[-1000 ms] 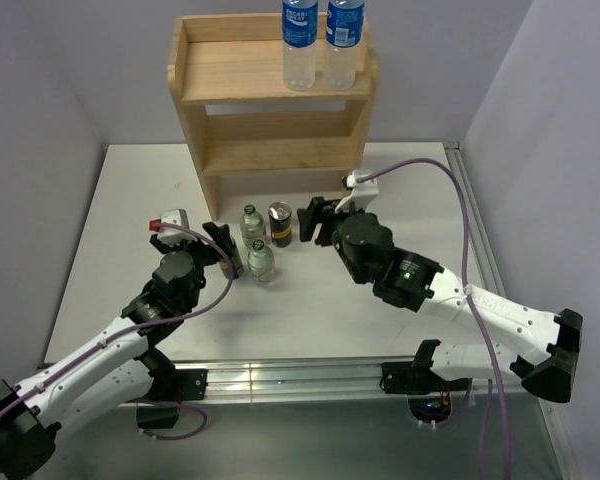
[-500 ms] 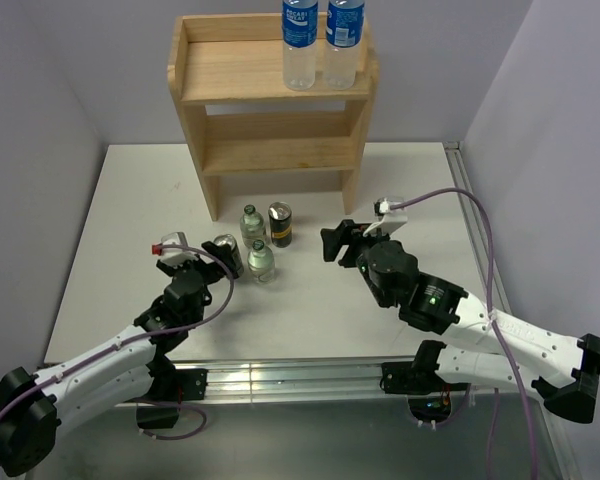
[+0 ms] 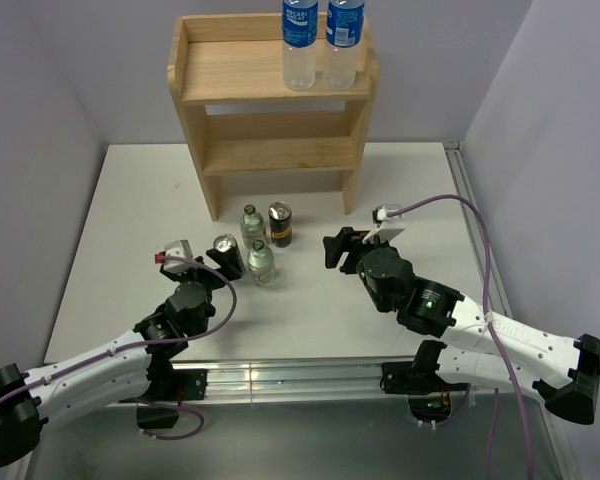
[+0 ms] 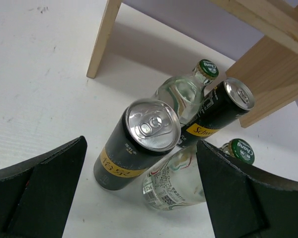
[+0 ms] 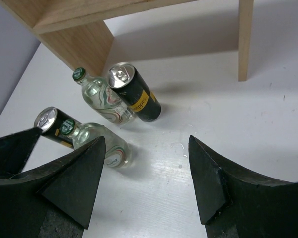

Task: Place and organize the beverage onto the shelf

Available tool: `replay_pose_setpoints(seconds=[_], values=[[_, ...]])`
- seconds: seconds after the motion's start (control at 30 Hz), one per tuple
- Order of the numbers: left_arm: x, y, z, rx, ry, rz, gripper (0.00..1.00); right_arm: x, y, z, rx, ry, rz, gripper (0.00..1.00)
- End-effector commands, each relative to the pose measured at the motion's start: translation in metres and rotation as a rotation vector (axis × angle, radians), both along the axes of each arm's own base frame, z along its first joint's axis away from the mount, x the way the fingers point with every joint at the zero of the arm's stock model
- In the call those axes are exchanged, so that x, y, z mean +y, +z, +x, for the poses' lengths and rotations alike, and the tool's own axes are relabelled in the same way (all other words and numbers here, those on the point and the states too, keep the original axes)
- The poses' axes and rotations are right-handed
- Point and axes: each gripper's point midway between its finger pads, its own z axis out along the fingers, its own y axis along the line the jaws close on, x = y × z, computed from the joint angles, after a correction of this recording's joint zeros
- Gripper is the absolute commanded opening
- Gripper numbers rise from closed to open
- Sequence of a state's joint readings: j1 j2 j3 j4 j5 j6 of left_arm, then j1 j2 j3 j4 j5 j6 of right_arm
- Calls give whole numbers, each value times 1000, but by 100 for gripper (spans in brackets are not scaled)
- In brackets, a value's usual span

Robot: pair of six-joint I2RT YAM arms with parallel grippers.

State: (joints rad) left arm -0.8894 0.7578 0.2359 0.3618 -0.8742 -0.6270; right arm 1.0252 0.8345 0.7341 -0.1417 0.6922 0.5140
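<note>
Two blue-labelled plastic bottles (image 3: 300,45) (image 3: 344,40) stand on the top tier of the wooden shelf (image 3: 270,150). On the table in front of it stand two dark cans (image 3: 280,224) (image 3: 226,255) and two green-capped glass bottles (image 3: 251,222) (image 3: 261,260). My left gripper (image 3: 212,268) is open, just short of the near can (image 4: 136,144), with the near glass bottle (image 4: 181,173) beside that can. My right gripper (image 3: 338,248) is open and holds nothing, to the right of the far can (image 5: 134,94).
Both shelf tiers are bare at the left. A shelf leg (image 5: 245,39) stands ahead of the right gripper. Purple walls close in the table on both sides and at the back.
Both arms have drawn back toward the near edge. The right gripper moved right, away from the far can. The left gripper backed off the near can, which stays upright.
</note>
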Motion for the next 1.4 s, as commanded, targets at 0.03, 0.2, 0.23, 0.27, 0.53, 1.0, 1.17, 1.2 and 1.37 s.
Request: replay_pose_setpoints(seconds=[0.03, 0.2, 0.23, 0.27, 0.53, 1.0, 1.17, 1.2, 1.37], values=[[6, 32, -2, -67, 28, -14, 99, -1, 1, 1, -7, -22, 34, 74], [3, 29, -2, -61, 14, -12, 99, -1, -2, 1, -2, -27, 33, 75], [1, 23, -1, -47, 12, 3, 99, -1, -2, 1, -2, -25, 36, 75], [-1, 19, 0, -41, 8, 4, 99, -1, -2, 1, -2, -27, 34, 74], [-11, -2, 4, -8, -5, 29, 99, -7, -8, -1, 2, -40, 28, 75], [-14, -33, 12, 36, 28, 86, 99, -10, -13, -1, 7, -46, 21, 75], [-16, -44, 18, 55, 61, 98, 99, -11, -13, -1, 4, -49, 19, 75], [-15, -51, 18, 75, 69, 122, 99, -11, -13, -1, 5, -50, 17, 75], [-18, -52, 23, 74, 83, 134, 98, -10, -16, 0, 6, -49, 10, 75]])
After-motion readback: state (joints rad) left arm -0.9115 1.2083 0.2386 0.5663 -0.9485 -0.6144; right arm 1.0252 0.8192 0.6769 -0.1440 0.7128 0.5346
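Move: The black can by the left hand stands about 7 cm ahead of it, 3 cm to its right and some 9 cm below. The front green-capped bottle is roughly 8 cm right of that can and 1 cm nearer. The rear bottle is 6 cm right of it and 8 cm farther out, the rear can 13 cm right and 9 cm farther. From the idle right hand, the near can lies about 8 cm ahead, 27 cm left and 18 cm lower. Downward, after a brief rise of about 1.5 cm, the left hand sinks faster and faster to some 7.5 cm below its start, edging slightly forward towards the near black can. Its left side rolls up and the fingers tip down a little, about 15 degrees in all; the fingers stay wide open, coming close to the can's mid-height. ##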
